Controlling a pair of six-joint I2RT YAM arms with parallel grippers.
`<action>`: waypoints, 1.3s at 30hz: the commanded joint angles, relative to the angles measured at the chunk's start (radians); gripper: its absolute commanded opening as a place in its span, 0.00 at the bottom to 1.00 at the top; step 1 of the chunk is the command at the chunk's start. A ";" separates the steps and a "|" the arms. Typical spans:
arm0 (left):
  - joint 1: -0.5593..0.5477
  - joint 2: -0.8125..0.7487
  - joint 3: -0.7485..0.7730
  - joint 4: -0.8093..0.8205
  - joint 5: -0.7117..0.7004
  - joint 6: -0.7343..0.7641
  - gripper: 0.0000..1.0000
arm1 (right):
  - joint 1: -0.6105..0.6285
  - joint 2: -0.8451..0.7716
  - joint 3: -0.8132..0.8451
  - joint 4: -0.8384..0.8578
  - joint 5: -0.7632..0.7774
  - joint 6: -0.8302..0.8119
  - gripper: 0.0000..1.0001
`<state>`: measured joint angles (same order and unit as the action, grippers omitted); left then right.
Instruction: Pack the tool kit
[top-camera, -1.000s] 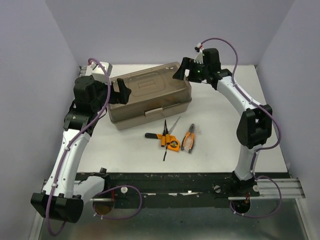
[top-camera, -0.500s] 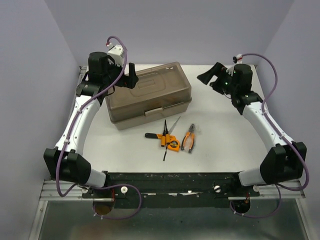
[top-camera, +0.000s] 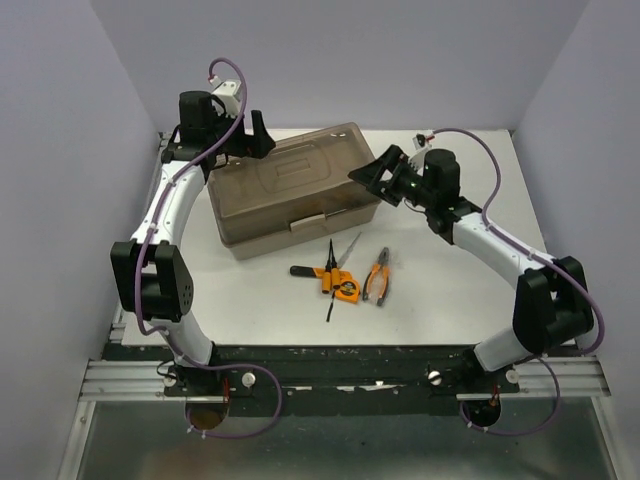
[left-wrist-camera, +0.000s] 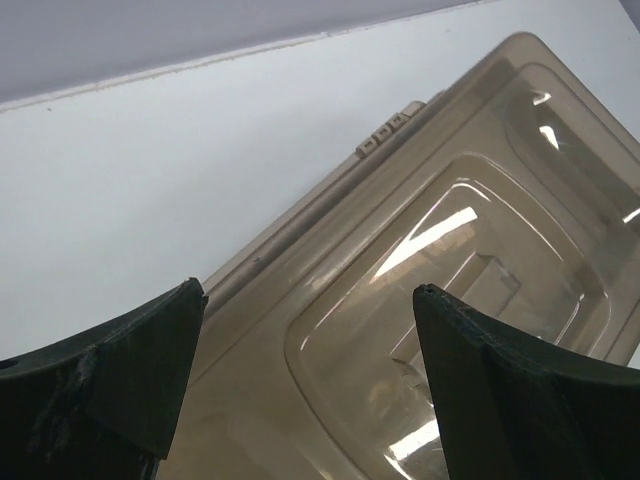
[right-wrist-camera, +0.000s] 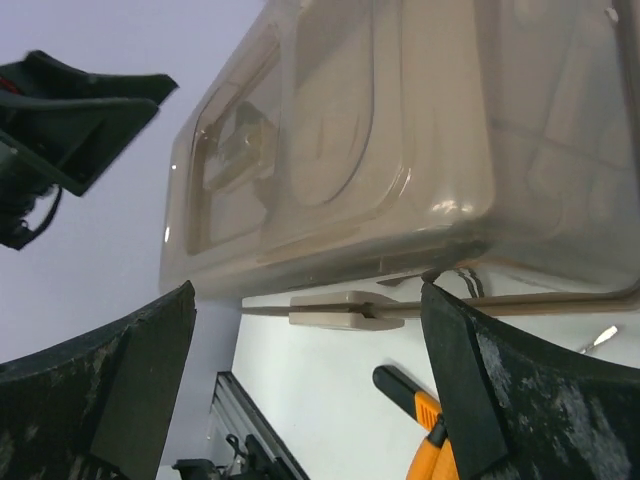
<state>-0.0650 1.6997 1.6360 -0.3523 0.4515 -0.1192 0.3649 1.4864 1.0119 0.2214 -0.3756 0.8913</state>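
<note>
The tool kit's beige toolbox (top-camera: 295, 190) stands at the back of the table with its smoky brown lid (left-wrist-camera: 450, 230) down and its latch (top-camera: 312, 221) facing the front. In front of it lie an orange-and-black screwdriver (top-camera: 308, 271), a tape measure (top-camera: 346, 289), pliers (top-camera: 378, 276) and a thin black screwdriver (top-camera: 329, 300). My left gripper (top-camera: 258, 135) (left-wrist-camera: 310, 290) hovers open over the box's back left corner. My right gripper (top-camera: 372, 172) (right-wrist-camera: 308, 290) is open beside the box's right end (right-wrist-camera: 400, 130), with the latch (right-wrist-camera: 345, 310) showing between its fingers.
Purple-grey walls close in the white table (top-camera: 440, 290) on three sides. The arms' black mounting rail (top-camera: 350, 360) runs along the near edge. A pointed grey tool (top-camera: 348, 250) lies just behind the tape measure.
My left arm has swung from the box's left side up to its back left corner. My right gripper pulled away to the right, then came back beside the box's right end. Both stay open.
</note>
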 joint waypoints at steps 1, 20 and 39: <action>0.018 0.040 -0.044 0.076 0.134 -0.040 0.99 | 0.003 0.095 0.099 0.075 -0.025 0.020 1.00; -0.004 -0.276 -0.383 0.036 0.069 -0.140 0.99 | -0.063 0.365 0.410 0.019 -0.112 0.017 1.00; -0.059 0.092 0.145 -0.350 -0.033 0.068 0.99 | -0.064 0.354 -0.161 0.752 -0.178 0.400 1.00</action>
<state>-0.0948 1.7206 1.7329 -0.5606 0.4541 -0.1268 0.2787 1.7977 0.8604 0.7666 -0.5182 1.2118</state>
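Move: About 22 cm to the right hand's left and 3 cm back lies the middle of the tool case, some 10 cm below; its near right edge is right at the fingers. The pliers lie roughly 23 cm back and 3 cm right of the right hand, the tape measure 26 cm back and 7 cm left, both about 20 cm below. From the left hand, over the lid's far left part, the case's middle is some 9 cm back, 12 cm right and 13 cm below. Turning the case between them, the open right hand shoves its right end forward about 10 cm while the open left sinks onto the lid's far left part and drags that end back some 8 cm. The right then backs off rightward, dropping about 8 cm and rolling its left side up beside the latch side; the left lifts, reaches forward again and dips back to the lid. ##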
